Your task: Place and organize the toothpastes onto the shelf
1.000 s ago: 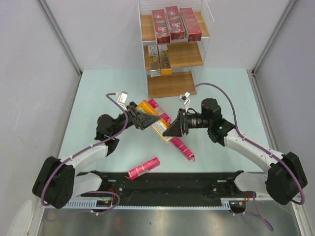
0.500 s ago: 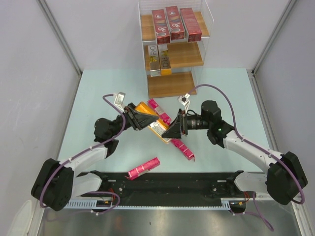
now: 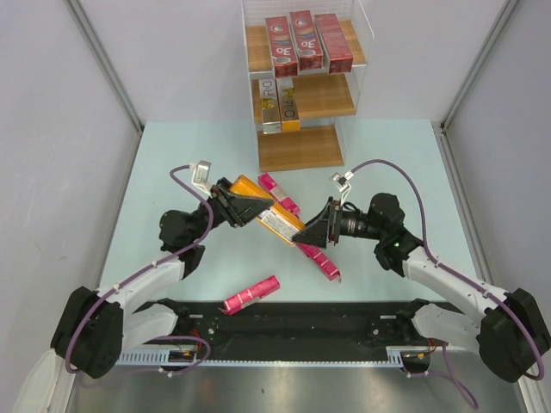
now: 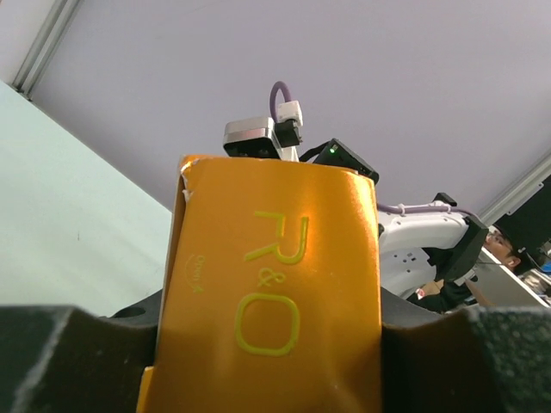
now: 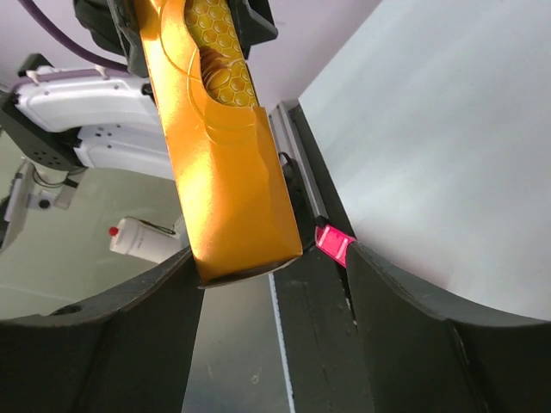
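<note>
My left gripper (image 3: 252, 206) is shut on an orange toothpaste carton (image 3: 274, 217) and holds it tilted above the table; in the left wrist view the carton (image 4: 271, 284) with "R&O" print fills the space between the fingers. My right gripper (image 3: 308, 236) is open just off the carton's lower end; in the right wrist view the carton's end (image 5: 225, 172) hangs between the spread fingers, close to the left one. The shelf (image 3: 344, 95) stands at the back with three dark red cartons (image 3: 297, 39) on top and a silver (image 3: 269, 105) and an orange one (image 3: 290, 107) on the middle tier.
Pink cartons lie on the table: one behind the held carton (image 3: 278, 193), one by the right gripper (image 3: 320, 261), one near the front rail (image 3: 251, 293). The shelf's bottom board (image 3: 297, 148) is bare. Grey walls close in both sides.
My right gripper has let go of the orange carton's end and drawn back slightly to the right. My left gripper has shifted slightly left, still holding the carton.
</note>
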`<state>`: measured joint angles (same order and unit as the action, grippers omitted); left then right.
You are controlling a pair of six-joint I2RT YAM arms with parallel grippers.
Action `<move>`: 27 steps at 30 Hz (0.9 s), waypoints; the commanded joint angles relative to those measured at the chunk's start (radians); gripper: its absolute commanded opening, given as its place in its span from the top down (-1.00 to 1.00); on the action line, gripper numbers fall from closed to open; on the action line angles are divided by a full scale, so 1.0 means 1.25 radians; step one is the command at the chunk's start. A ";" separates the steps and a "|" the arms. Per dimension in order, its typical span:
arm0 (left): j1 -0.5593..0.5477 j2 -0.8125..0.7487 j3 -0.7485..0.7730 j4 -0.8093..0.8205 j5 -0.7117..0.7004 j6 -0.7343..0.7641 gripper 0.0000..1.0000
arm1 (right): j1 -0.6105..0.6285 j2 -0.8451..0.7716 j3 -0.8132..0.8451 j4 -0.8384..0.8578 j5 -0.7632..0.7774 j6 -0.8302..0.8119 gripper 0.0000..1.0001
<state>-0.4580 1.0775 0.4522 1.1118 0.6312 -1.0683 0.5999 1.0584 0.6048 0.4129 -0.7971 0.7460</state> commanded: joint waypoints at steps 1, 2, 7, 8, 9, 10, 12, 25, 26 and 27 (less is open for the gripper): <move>0.002 0.004 0.011 0.091 -0.008 -0.029 0.37 | -0.001 -0.010 -0.015 0.149 0.006 0.077 -0.40; 0.002 0.010 0.011 0.101 -0.005 -0.035 0.37 | 0.001 -0.004 -0.018 0.163 0.003 0.093 -0.40; 0.002 0.038 0.006 0.159 -0.002 -0.069 0.37 | 0.018 0.016 -0.018 0.240 -0.002 0.136 -0.33; 0.002 0.047 0.005 0.163 -0.002 -0.073 0.37 | 0.021 0.016 -0.018 0.246 0.002 0.142 -0.27; 0.002 0.050 0.003 0.177 -0.003 -0.082 0.36 | 0.022 0.014 -0.019 0.256 0.002 0.148 -0.15; 0.002 0.053 0.001 0.183 -0.004 -0.084 0.36 | 0.028 0.012 -0.019 0.261 0.001 0.152 -0.10; 0.002 0.057 0.000 0.187 -0.009 -0.084 0.34 | 0.029 0.009 -0.019 0.262 0.001 0.154 0.02; 0.002 -0.035 0.020 -0.037 -0.030 0.040 -0.99 | -0.007 -0.016 -0.019 0.201 0.034 0.148 0.65; 0.003 -0.053 0.030 -0.088 -0.043 0.064 -1.00 | -0.014 -0.017 -0.019 0.191 0.036 0.153 0.67; 0.002 -0.079 0.036 -0.211 -0.063 0.119 -1.00 | -0.033 -0.017 -0.019 0.188 0.035 0.154 0.67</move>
<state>-0.4572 1.0874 0.4522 1.1301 0.6075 -1.0946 0.6090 1.0695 0.5716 0.6289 -0.7845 0.9237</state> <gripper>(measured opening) 0.995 0.468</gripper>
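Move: The orange toothpaste box is already in the left hand's grip, with its middle about 3 cm to the right of that hand, 2 cm back and 1 cm lower. From the open right hand, the box's middle is about 8 cm left, 3 cm ahead and 6 cm up. On the table, some 22 cm below the right hand, one pink tube lies about 2 cm ahead and 4 cm right; another lies roughly 24 cm ahead and 7 cm left. The right hand rises about 3 cm to the box's lower right end, its leftward-pointing fingers tipping up some 8 degrees as they straddle that end, and then closes to pinch it while the left hand keeps its hold almost in place, rolling only a few degrees. Once the right grip is made, the left fingers open wide and let go with hardly any retreat, still around the box, as the right hand keeps hold and eases slightly forward. ##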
